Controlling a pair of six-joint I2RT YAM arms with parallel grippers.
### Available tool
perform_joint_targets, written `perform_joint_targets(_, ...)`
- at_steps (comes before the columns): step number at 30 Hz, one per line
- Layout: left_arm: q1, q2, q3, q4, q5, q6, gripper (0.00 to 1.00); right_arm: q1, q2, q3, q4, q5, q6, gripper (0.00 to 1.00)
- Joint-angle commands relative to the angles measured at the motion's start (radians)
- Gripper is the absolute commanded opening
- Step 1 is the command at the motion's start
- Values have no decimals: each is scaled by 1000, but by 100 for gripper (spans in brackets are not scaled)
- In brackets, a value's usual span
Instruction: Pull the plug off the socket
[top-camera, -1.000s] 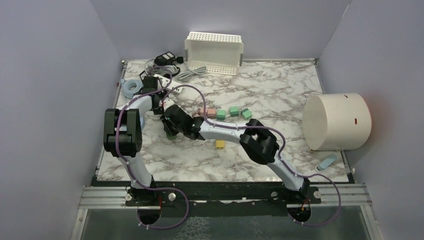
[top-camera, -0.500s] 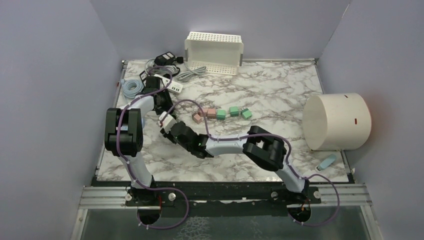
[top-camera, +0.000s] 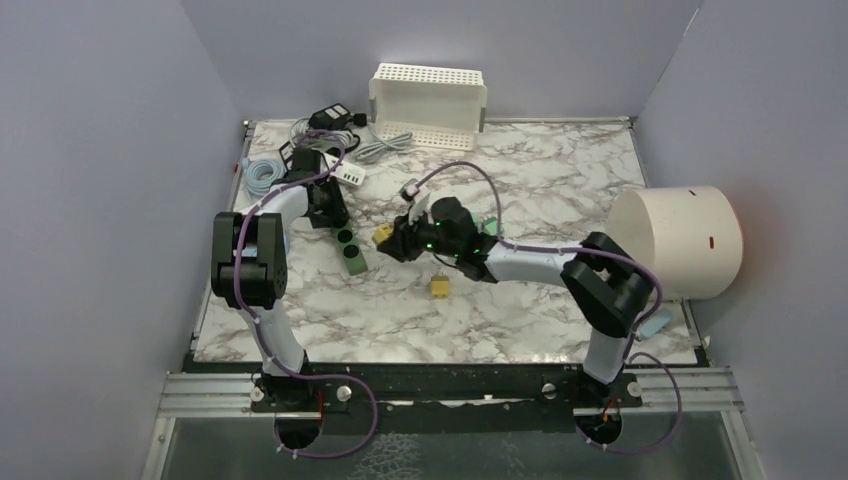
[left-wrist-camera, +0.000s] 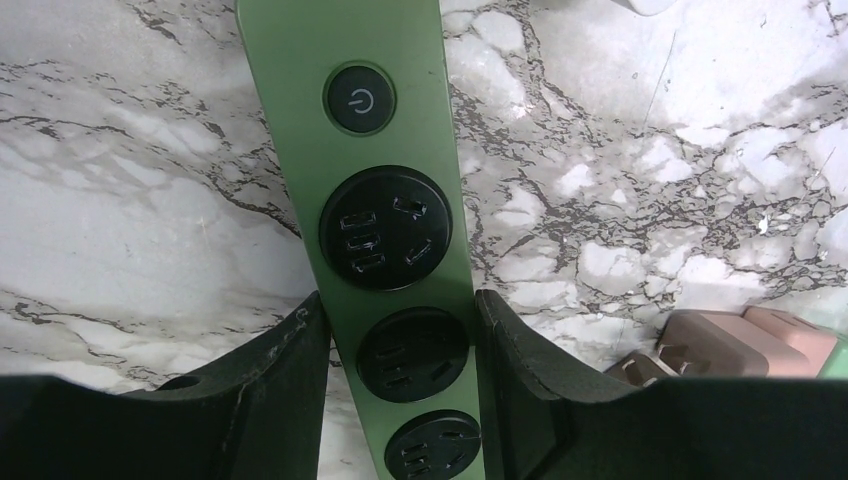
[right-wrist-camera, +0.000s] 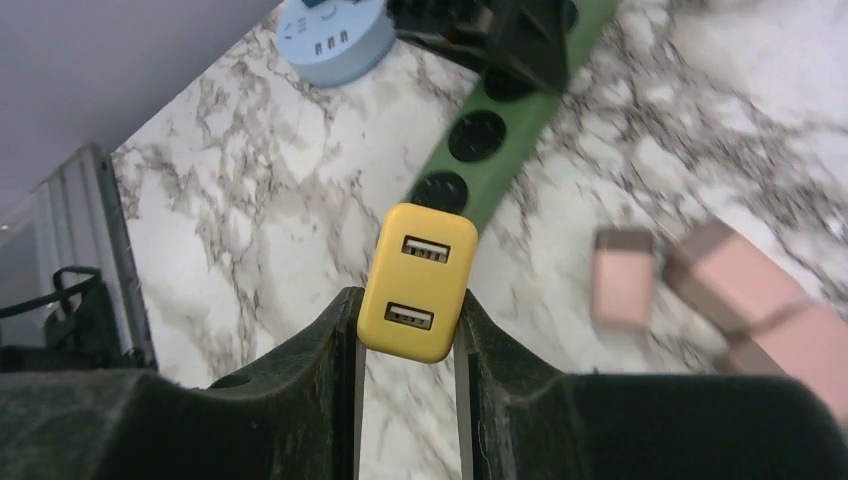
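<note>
The socket is a green power strip (top-camera: 351, 252) with round black outlets (left-wrist-camera: 385, 228), lying flat on the marble table. My left gripper (left-wrist-camera: 400, 300) is shut across the strip's width, a finger on each long side, at its far end (top-camera: 335, 215). The plug is a yellow block (right-wrist-camera: 417, 283) with two USB ports on its face. My right gripper (right-wrist-camera: 407, 297) is shut on its lower sides. In the top view the plug (top-camera: 383, 233) hangs clear of the strip, just to its right, in the right gripper (top-camera: 392, 238). The outlets in view are empty.
A second yellow plug (top-camera: 439, 287) lies near the middle of the table, and pink plugs (right-wrist-camera: 740, 290) and a green one (top-camera: 489, 222) sit behind my right arm. A white basket (top-camera: 428, 105), cables and a white strip (top-camera: 345, 175) fill the back left. A cream cylinder (top-camera: 675, 243) stands at right.
My right gripper has come off the green strip and swung right with the yellow plug in it. The left gripper has stayed on the strip.
</note>
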Motion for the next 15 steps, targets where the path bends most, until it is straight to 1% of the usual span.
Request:
perform_joint_targets(1,45,113,46,-47,-85,90,0,-150,-124,-148,-22,-325,121,1)
perform_joint_targets(5,51,147,138,-56,-86,106,0,-251,-260,-301,-100,-393,126,1)
perform_joint_targets(8,53,196,243,-72,-84,108,0,-305,-354,-396,-162,-368,123,1)
perform_joint_targets(10,54,226,300,-83,-80,107,0,-314,-380,-429,-224,-336,116,2)
perform_joint_targets(13,56,253,357,-92,-65,106,0,-316,-374,-454,-317,-302,130,6)
perform_joint_targets(14,57,256,367,-94,-54,108,2,-317,-373,-453,-344,-282,130,9)
perform_joint_targets(15,58,253,373,-96,-44,111,12,-319,-376,-445,-378,-257,128,12)
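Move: The right hand, already holding a yellow plug, is bound for the loose yellow plug, about 13 cm to its right, 6 cm back and 12 cm below. Some 14 cm straight beyond that plug stands a green plug; the nearest pink plug is roughly 7 cm ahead of the right hand and 2 cm to its right, also 12 cm down. From the left hand, on the green strip, the loose plug lies about 25 cm right, 18 cm back, slightly lower. Right hand carries its yellow plug about 16 cm right, sinking towards the loose one; left shifts the strip forward. ##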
